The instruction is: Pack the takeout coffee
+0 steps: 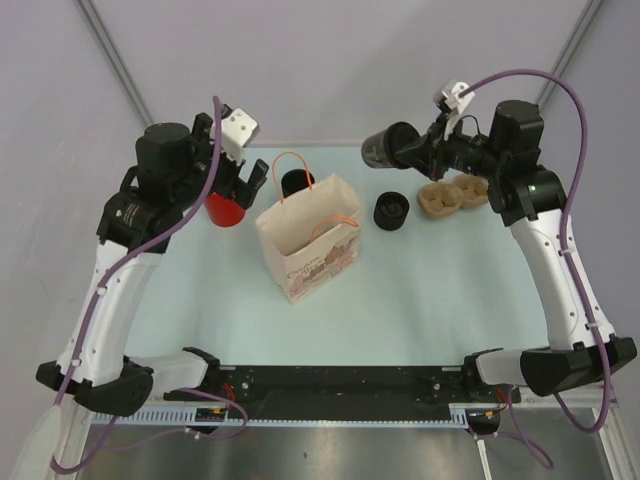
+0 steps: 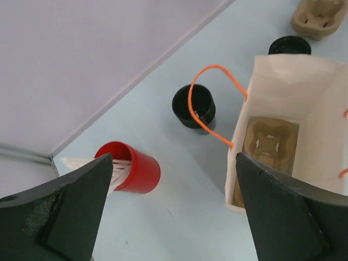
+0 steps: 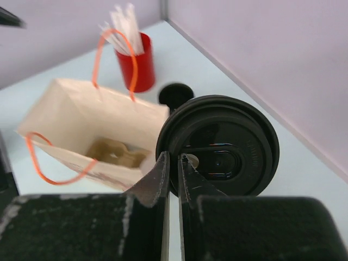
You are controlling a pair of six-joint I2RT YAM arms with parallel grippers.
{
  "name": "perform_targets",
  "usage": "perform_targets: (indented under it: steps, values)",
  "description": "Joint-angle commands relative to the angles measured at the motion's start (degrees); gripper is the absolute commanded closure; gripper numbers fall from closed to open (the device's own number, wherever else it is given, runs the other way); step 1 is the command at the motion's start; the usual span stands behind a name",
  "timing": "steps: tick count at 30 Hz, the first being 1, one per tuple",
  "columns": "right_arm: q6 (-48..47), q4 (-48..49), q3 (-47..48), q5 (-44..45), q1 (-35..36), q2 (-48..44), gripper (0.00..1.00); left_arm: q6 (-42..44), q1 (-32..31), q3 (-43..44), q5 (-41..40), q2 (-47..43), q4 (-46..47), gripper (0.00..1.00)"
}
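Note:
The takeout coffee (image 1: 385, 148), a clear cup with a black sip lid (image 3: 217, 147), hangs on its side in the air at the back right. My right gripper (image 1: 418, 150) (image 3: 173, 157) is shut on the lid's rim. A white paper bag (image 1: 308, 240) with orange handles stands open mid-table, with a brown cardboard carrier (image 2: 271, 142) at its bottom. My left gripper (image 1: 243, 185) (image 2: 174, 163) is open and holds nothing. It hovers between the bag's left wall (image 2: 239, 157) and the red cup (image 2: 130, 168).
An open black cup (image 1: 297, 183) (image 2: 194, 106) stands just behind the bag. A squatter black round piece (image 1: 392, 210) lies right of the bag. Brown cardboard carriers (image 1: 450, 195) lie beyond it. The red cup (image 1: 225, 208) holds white sticks.

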Motion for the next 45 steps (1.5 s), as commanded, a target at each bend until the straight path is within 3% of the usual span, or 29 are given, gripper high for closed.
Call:
perform_targets:
  steps: [1, 10, 30, 33, 36, 45]
  values:
    - [6.1, 1.5, 7.7, -5.6, 7.0, 4.3, 1.0, -1.3, 3.8, -5.0, 2.4, 1.5, 4.1, 0.01]
    - [8.3, -2.3, 12.3, -5.5, 18.1, 11.9, 1.0, -3.1, 7.0, -7.2, 10.5, 5.0, 7.1, 0.01]
    - [8.5, -11.4, 17.4, 4.3, 22.7, 25.9, 1.0, -4.8, 7.2, -7.8, 18.6, 12.5, 11.6, 0.04]
    - [8.9, -11.8, 17.6, 7.2, 22.7, 27.3, 1.0, -5.3, 7.2, -8.6, 19.4, 12.2, 12.5, 0.1]
    - [9.3, -13.0, 18.2, 8.9, 22.7, 29.0, 1.0, -5.7, 7.3, -9.5, 20.1, 11.7, 13.2, 0.24]
    - [7.9, -17.5, 19.8, 14.4, 23.4, 33.3, 1.0, -6.8, 7.2, -13.0, 20.9, 10.0, 15.4, 0.49]
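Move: The right hand already grips the lidded coffee cup; the bag mouth lies about 21 cm to its left, 4 cm back and 14 cm below. The lid stack is some 9 cm ahead, 2 cm left and 31 cm down from that hand. From the open left hand, the bag's far-left rim by the orange handle is about 7 cm ahead, 6 cm right and 14 cm down; the black cup stands 20 cm ahead, 7 cm right, and the red straw holder 12 cm ahead, 10 cm left, both some 30 cm down. Leftward first, with a slight rise and pull back, the right hand swings the held cup across to the bag, then sinks some 16 cm below its starting height, easing forward and tipping about 30 degrees downward, to lower the cup through the right part of the mouth. The left hand sinks about 12 cm and reaches forward and right to the far-left rim, its fingers partly closing around rim and handle. ##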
